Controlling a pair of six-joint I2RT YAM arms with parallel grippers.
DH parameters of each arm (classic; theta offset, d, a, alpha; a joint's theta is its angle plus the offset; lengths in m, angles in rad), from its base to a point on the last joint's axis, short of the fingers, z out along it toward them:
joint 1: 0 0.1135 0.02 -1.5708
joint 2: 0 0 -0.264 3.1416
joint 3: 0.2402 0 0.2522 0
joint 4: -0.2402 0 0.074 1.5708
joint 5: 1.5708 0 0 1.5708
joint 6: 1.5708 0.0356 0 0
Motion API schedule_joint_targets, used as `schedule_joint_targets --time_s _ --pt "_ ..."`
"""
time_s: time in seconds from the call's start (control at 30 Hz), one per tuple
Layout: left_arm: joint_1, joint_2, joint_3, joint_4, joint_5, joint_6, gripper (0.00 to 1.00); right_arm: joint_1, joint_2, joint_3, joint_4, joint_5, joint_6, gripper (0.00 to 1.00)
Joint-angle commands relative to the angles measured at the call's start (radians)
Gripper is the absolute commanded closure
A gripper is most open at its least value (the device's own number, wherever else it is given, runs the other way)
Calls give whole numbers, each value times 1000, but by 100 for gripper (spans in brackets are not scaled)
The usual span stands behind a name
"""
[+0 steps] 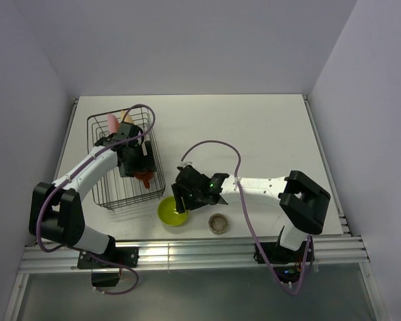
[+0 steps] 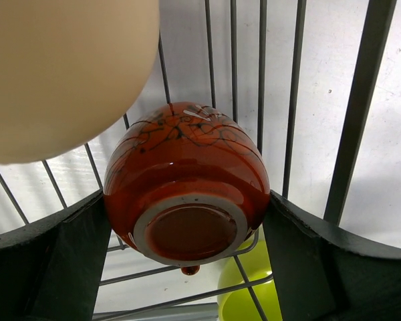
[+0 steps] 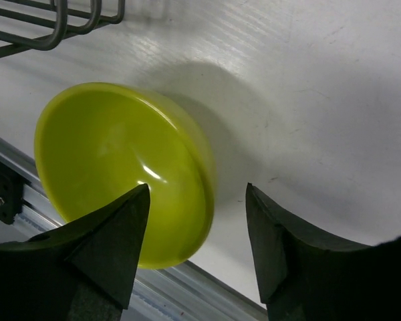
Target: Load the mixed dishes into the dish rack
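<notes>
The black wire dish rack [image 1: 105, 189] stands at the left, with a pink plate [image 1: 111, 122] and a yellow-orange plate [image 1: 127, 115] upright at its far end. My left gripper [image 1: 139, 170] is inside the rack, shut on the red-orange mug [image 2: 187, 167], whose base faces the wrist camera. Both fingers [image 2: 67, 261] press its sides. The lime-green bowl [image 1: 173, 211] sits on the table by the rack's near corner. My right gripper [image 3: 198, 190] is open and straddles the bowl's [image 3: 120, 160] rim, one finger inside and one outside, with a gap to the outer one. A grey-beige cup [image 1: 218, 223] stands to the bowl's right.
Rack wires [image 2: 260, 80] run behind the mug, and a pale round dish surface [image 2: 60, 67] fills the upper left of the left wrist view. The table's near edge rail [image 1: 187, 247] lies just below the bowl and cup. White walls enclose the table on three sides.
</notes>
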Motion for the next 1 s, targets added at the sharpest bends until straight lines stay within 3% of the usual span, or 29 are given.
schedule_joint_targets --time_s 0.0,0.13,0.33,0.53,0.57,0.77,0.97 --pt "-3 12 27 37 5 22 37 22 17 58 26 29 9 34" --pt "-4 9 21 44 7 22 33 30 34 70 24 32 14 44" --pt "-4 31 19 51 18 33 20 32 41 70 27 35 23 55" --pt "-4 40 12 64 31 34 13 33 46 76 21 41 23 75" --pt "-4 43 10 64 28 36 12 33 49 79 21 39 21 83" --pt "-4 51 1 62 31 36 12 32 51 76 19 41 24 100" --pt "-4 28 -13 38 10 36 19 33 49 72 23 47 28 100"
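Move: Just left of the right hand, the green bowl's middle lies about 4 cm off, level with it fore and aft and some 2 cm lower, its right rim already between the open fingers. The small grey dish is about 11 cm right and 4 cm back; the rack's near right corner is 7 cm left and 6 cm ahead. The left hand already holds the red mug in the rack, whose middle lies about 6 cm left and 3 cm ahead. Closing over the green bowl's right rim, the right fingers go from well open to nearly shut and pinch the wall between them, while the hand edges about 1 cm left and sinks about 1 cm. The left hand keeps its wide grip on the red mug inside the rack and eases it some 1.5 cm forward. ##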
